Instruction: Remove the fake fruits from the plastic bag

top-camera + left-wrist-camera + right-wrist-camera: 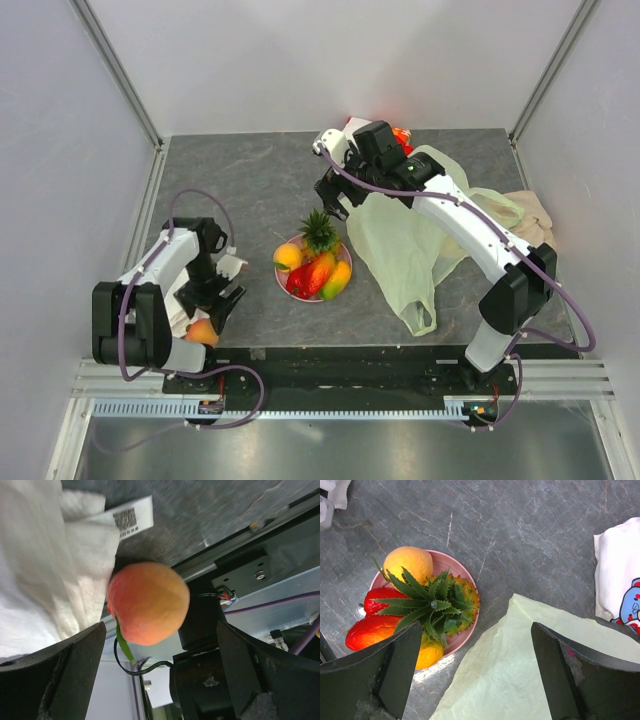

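Observation:
A peach (147,602) lies at the table's front edge, just past my open left gripper (160,675) and apart from both fingers; from above the peach (203,332) sits below that left gripper (225,308). The pineapple (440,605), an orange (407,562), a red pepper piece (380,597) and a yellow-red mango (370,632) rest on the pink plate (465,630). To the plate's right the pale-green plastic bag (410,250) lies flat. My right gripper (335,203) hovers open over the bag's edge (530,670), holding nothing.
A white cloth (40,580) with a printed tag (130,517) lies beside the peach. A white-and-red cartoon pouch (620,580) sits at the back right, and a beige cloth (530,215) lies under the bag's far side. The left arm's base (210,680) stands close in front of the peach.

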### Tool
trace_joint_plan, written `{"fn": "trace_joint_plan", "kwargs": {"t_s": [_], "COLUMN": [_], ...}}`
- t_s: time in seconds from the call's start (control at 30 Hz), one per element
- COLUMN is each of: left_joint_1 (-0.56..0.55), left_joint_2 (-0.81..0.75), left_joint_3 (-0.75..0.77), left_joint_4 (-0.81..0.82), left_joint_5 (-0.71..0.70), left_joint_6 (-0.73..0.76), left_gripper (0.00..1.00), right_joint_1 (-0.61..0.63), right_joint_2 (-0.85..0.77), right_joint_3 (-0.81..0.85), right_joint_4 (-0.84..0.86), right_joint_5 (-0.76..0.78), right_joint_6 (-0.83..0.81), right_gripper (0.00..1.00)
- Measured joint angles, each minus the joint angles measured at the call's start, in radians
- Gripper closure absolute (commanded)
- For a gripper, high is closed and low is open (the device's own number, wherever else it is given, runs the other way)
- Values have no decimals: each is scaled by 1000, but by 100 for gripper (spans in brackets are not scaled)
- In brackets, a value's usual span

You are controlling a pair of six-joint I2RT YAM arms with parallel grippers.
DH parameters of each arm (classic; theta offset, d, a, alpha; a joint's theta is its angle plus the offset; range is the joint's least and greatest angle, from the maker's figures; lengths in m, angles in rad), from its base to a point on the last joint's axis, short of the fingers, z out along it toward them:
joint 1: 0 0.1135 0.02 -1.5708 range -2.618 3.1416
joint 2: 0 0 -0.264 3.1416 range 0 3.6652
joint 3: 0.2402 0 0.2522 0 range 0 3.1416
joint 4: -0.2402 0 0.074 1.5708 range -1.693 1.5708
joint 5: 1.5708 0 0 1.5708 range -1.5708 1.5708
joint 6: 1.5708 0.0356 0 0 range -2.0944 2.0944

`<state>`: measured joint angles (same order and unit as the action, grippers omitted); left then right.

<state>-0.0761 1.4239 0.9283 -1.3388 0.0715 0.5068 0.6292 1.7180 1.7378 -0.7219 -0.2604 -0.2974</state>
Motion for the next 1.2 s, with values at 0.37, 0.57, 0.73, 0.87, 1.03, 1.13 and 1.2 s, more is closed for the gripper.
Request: {"fn": "trace_joint_plan", "kwargs": {"t_s": [0.37,0.57,0.73,0.87,1.03,1.13,1.2], "left_joint_1": [70,70,64,36,22,6,-8], "left_joint_2": [-46,21,85,98,111,122,122], "left_joint_3": [-94,-69,-63,-98,-122,-118,-110], "left_joint_4": [-2,-1,2,11,9,4,2], "left_joint_5": [-126,-108,-78,-71,-74,-68,-51], "left_joint_6": [-8,-7,-8,-8,-11,-11,-11], "left_gripper": [2,2,5,20,42,48,57], "right_joint_1": [0,0,0,-3,-11,-21,-26], "right_joint_2": [74,194,198,196,194,194,194], "right_joint_3": [41,175,179,178,178,178,178], "right_joint_4": [-27,-74,-88,-92,-93,-95,-95], "right_joint_5": [-50,-61,-61,-60,-60,-61,-61], "right_joint_6": [13,10,6,-5,-13,-14,-15], "right_gripper": [2,2,2,2,2,2,2]}}
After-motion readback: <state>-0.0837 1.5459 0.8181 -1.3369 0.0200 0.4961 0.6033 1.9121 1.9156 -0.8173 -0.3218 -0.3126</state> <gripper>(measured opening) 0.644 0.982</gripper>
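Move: The peach lies at the table's near edge, about 5 cm back from the open left hand, 3 cm to its left and 4 cm lower. The white cloth spreads some 5 cm ahead and 11 cm left of that hand, and the fruit plate sits about 10 cm ahead and 24 cm to its right, both about 7 cm lower. From the right hand the peach is roughly 26 cm back, 35 cm left and 20 cm below. The left hand eases back 4 cm, sinks slightly and closes around the peach; the right dips 3 cm. ##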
